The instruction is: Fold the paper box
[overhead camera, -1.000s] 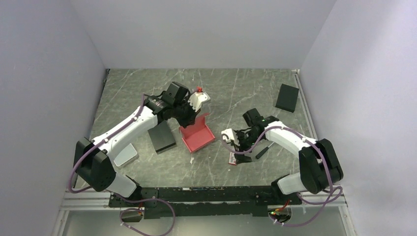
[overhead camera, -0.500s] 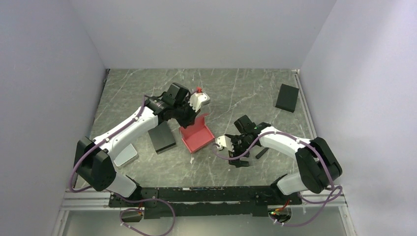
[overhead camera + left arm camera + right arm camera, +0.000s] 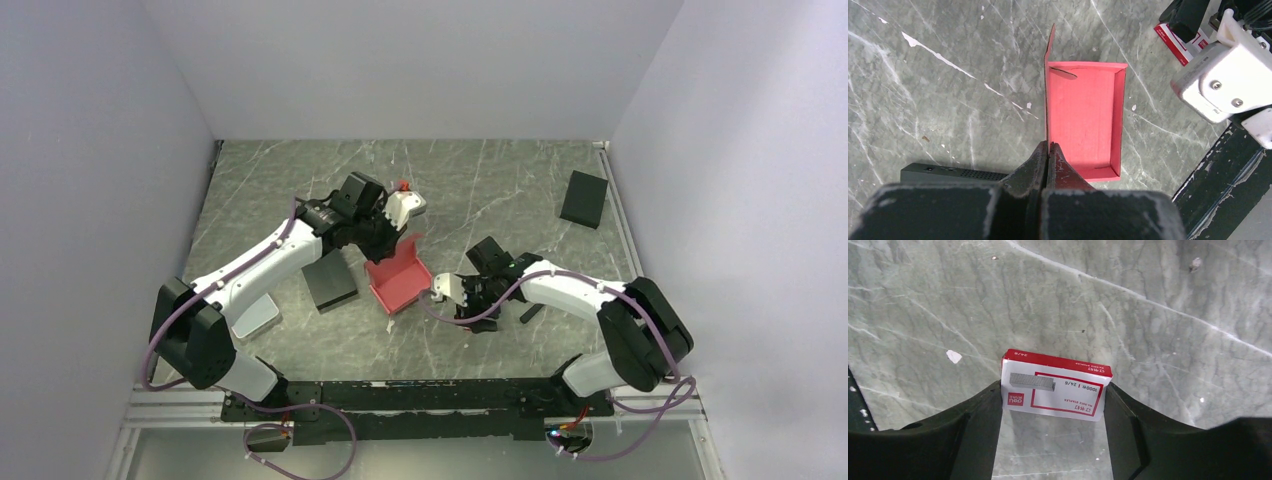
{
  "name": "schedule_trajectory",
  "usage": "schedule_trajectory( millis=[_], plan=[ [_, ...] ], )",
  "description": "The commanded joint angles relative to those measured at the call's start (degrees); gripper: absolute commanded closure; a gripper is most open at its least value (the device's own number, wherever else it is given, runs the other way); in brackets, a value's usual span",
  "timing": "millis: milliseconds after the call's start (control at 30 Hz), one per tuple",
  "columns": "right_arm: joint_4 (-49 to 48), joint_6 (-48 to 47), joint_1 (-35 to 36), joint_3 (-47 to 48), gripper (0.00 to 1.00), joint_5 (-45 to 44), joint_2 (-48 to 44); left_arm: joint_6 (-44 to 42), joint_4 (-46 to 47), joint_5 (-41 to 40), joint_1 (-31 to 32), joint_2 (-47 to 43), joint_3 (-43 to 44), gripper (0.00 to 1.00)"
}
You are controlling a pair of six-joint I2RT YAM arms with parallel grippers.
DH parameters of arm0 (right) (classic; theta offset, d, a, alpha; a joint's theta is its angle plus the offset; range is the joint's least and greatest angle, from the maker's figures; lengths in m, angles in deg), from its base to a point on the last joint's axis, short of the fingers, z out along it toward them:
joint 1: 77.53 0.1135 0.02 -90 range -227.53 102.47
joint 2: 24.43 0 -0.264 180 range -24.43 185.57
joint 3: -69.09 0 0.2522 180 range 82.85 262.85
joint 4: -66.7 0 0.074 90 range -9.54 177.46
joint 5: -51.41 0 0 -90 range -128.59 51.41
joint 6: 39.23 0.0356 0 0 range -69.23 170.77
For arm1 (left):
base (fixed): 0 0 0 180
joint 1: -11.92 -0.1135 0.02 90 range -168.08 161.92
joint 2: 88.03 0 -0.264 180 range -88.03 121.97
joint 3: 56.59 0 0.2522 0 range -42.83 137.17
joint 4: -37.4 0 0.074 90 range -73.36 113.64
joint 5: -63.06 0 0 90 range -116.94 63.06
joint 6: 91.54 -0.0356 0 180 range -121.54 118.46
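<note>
The paper box (image 3: 402, 282) is a red-pink open tray standing on the marble table (image 3: 470, 190), with one tall flap upright along its left side. In the left wrist view the paper box (image 3: 1083, 125) shows its bare inside. My left gripper (image 3: 1048, 146) is shut on the near end of that upright flap, and from above the left gripper (image 3: 386, 240) sits over the tray's far-left corner. Just right of the tray, my right gripper (image 3: 468, 314) holds a red-and-white staple packet (image 3: 1055, 386). The right gripper (image 3: 1054, 399) has a finger pressed against each short side of that packet.
A flat black device (image 3: 330, 281) lies left of the tray. A black box (image 3: 584, 198) sits at the far right. A pale flat object (image 3: 256, 315) lies by the left arm, and a dark pen-like tool (image 3: 531, 313) beside the right arm. The staple packet (image 3: 1182, 39) also shows near the tray.
My right arm has moved left toward the tray, and its jaws have narrowed onto the staple packet. The left gripper and the tray have barely shifted.
</note>
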Motion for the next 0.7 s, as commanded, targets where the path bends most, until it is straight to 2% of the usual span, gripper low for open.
schedule_trajectory(
  millis=[0, 167, 367, 500, 667],
  plan=[
    [-1.88, 0.47, 0.16, 0.71, 0.47, 1.62, -3.57, 2.0, 2.45, 0.08, 0.18, -2.18, -0.19, 1.0],
    [0.05, 6.3, -0.65, 6.84, 0.55, 11.47, -6.09, 5.74, 3.98, -2.29, 0.18, -1.71, -0.45, 1.0],
    [-3.31, 18.02, -0.63, 15.01, 0.57, 16.88, -3.35, 13.67, 7.32, -5.35, 0.18, -0.9, -1.54, 1.0],
    [-9.71, 26.63, -0.56, 17.05, 0.55, 13.66, -0.76, 17.94, 7.4, -6.74, 0.18, 0.64, -0.83, 1.0],
    [-16.98, 32.19, 1.08, 16.78, 0.53, 6.98, 2.45, 20.72, 8.15, -6.55, 0.13, 1.42, -0.66, 1.0]
  ],
)
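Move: My right hand already has the white-and-red staple box between its fingers, at table height. The red paper box's open tray is about 13 cm to its left, 4 cm ahead and some 7 cm higher; the mostly hidden hammer is about 14 cm right and 4 ahead. My left hand pinches the raised lid: the tray is about 7 cm below it, 4 back and 2 right, the staple box 8 back, 14 right and 15 below, the black slab 14 left, level with it and 15 below. With my right hand I keep my grip on the staple box and lift it off the table, up about 11 cm and nearly as far left, with some 5 cm forward, towards the open side of the tray. As I go I swing the fingertips up to the left by some 25 degrees and turn clockwise a little. My left hand keeps pinching the lid, turning the paper box about 15 degrees counter-clockwise and easing it 1 to 2 cm forward. ##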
